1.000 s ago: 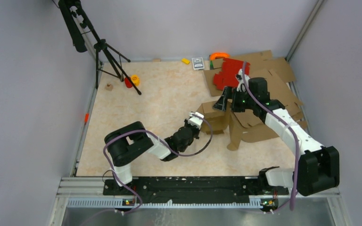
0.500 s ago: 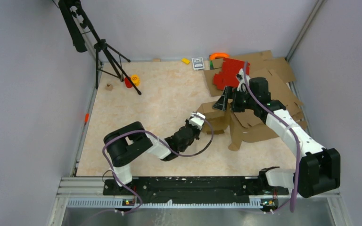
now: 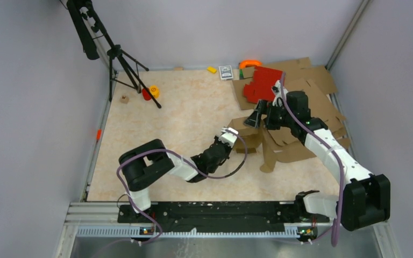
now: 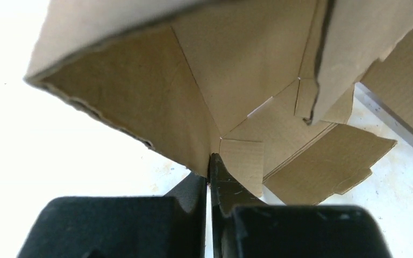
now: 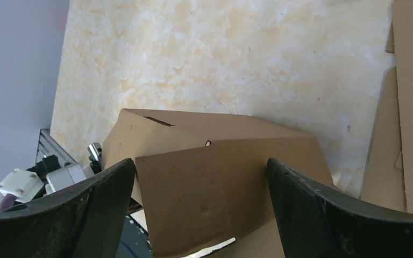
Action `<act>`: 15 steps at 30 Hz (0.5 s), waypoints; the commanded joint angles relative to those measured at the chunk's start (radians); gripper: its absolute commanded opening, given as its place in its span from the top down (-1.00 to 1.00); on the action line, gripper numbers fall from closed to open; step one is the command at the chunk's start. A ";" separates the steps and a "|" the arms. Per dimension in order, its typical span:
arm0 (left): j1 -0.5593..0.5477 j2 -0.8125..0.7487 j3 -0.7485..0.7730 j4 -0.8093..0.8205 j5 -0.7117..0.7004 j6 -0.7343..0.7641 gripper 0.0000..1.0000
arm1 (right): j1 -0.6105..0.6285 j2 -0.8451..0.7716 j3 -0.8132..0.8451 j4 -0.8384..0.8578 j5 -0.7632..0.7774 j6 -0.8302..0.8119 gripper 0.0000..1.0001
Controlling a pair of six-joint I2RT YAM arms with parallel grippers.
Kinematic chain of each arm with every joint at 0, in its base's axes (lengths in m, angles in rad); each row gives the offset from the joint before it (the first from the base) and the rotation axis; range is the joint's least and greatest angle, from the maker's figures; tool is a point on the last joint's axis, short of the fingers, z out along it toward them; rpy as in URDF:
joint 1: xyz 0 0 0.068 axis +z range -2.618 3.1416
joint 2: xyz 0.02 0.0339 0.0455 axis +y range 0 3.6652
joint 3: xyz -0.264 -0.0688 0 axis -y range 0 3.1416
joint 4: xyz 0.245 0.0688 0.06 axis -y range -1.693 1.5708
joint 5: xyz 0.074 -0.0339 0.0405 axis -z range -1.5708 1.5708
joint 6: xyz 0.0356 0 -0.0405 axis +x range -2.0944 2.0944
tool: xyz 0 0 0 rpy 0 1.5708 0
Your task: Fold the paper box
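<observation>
The paper box (image 3: 246,135) is plain brown cardboard, partly raised, standing at the table's middle right. My left gripper (image 3: 227,135) is at the box's near-left corner. In the left wrist view its jaws (image 4: 210,161) are pressed together on the lower edge of a box wall (image 4: 140,107), with creased panels and flaps spreading above. My right gripper (image 3: 260,116) hovers over the box's far side. Its fingers (image 5: 94,201) are spread wide to either side of the top panel (image 5: 231,177), gripping nothing.
Red cardboard sheets (image 3: 262,83) lie on larger flat brown sheets (image 3: 314,86) at the back right. Another brown cut-out (image 3: 287,149) lies right of the box. A black tripod (image 3: 119,59) stands back left, with small toys (image 3: 151,92) near it and several small items (image 3: 226,72) along the back edge.
My left gripper has closed on the box's wall edge and shifted slightly right. The right gripper has drifted a little toward the front right and stays wide.
</observation>
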 commanded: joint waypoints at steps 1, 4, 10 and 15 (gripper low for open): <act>-0.006 -0.053 0.038 0.012 -0.012 -0.015 1.00 | 0.007 -0.026 -0.027 -0.003 0.004 -0.005 -0.81; -0.004 -0.075 0.042 -0.015 0.016 -0.016 1.00 | 0.007 -0.027 -0.051 0.010 -0.004 -0.001 -0.81; 0.010 -0.114 0.032 -0.036 0.153 -0.052 0.72 | 0.006 -0.028 -0.056 0.026 -0.005 0.010 -0.81; 0.022 -0.154 0.001 -0.035 0.203 -0.074 0.28 | 0.006 -0.029 -0.055 0.030 0.015 0.019 -0.81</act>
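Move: The open box's near panel edge lies right at the left fingertips; the box's middle is about 5 cm farther out, 5 cm to the right and 4 cm higher. Its loose end flap hangs some 13 cm to the left hand's right and 6 cm back. From the right hand the box's middle is about 3 cm back, 1 cm left and 9 cm down. The red sheet lies some 12 cm ahead of the right hand, 4 cm right and 18 cm down. Left fingers open from the box edge, backing up-right about 2 cm; wide-open right hand lowers 2 cm over box. ##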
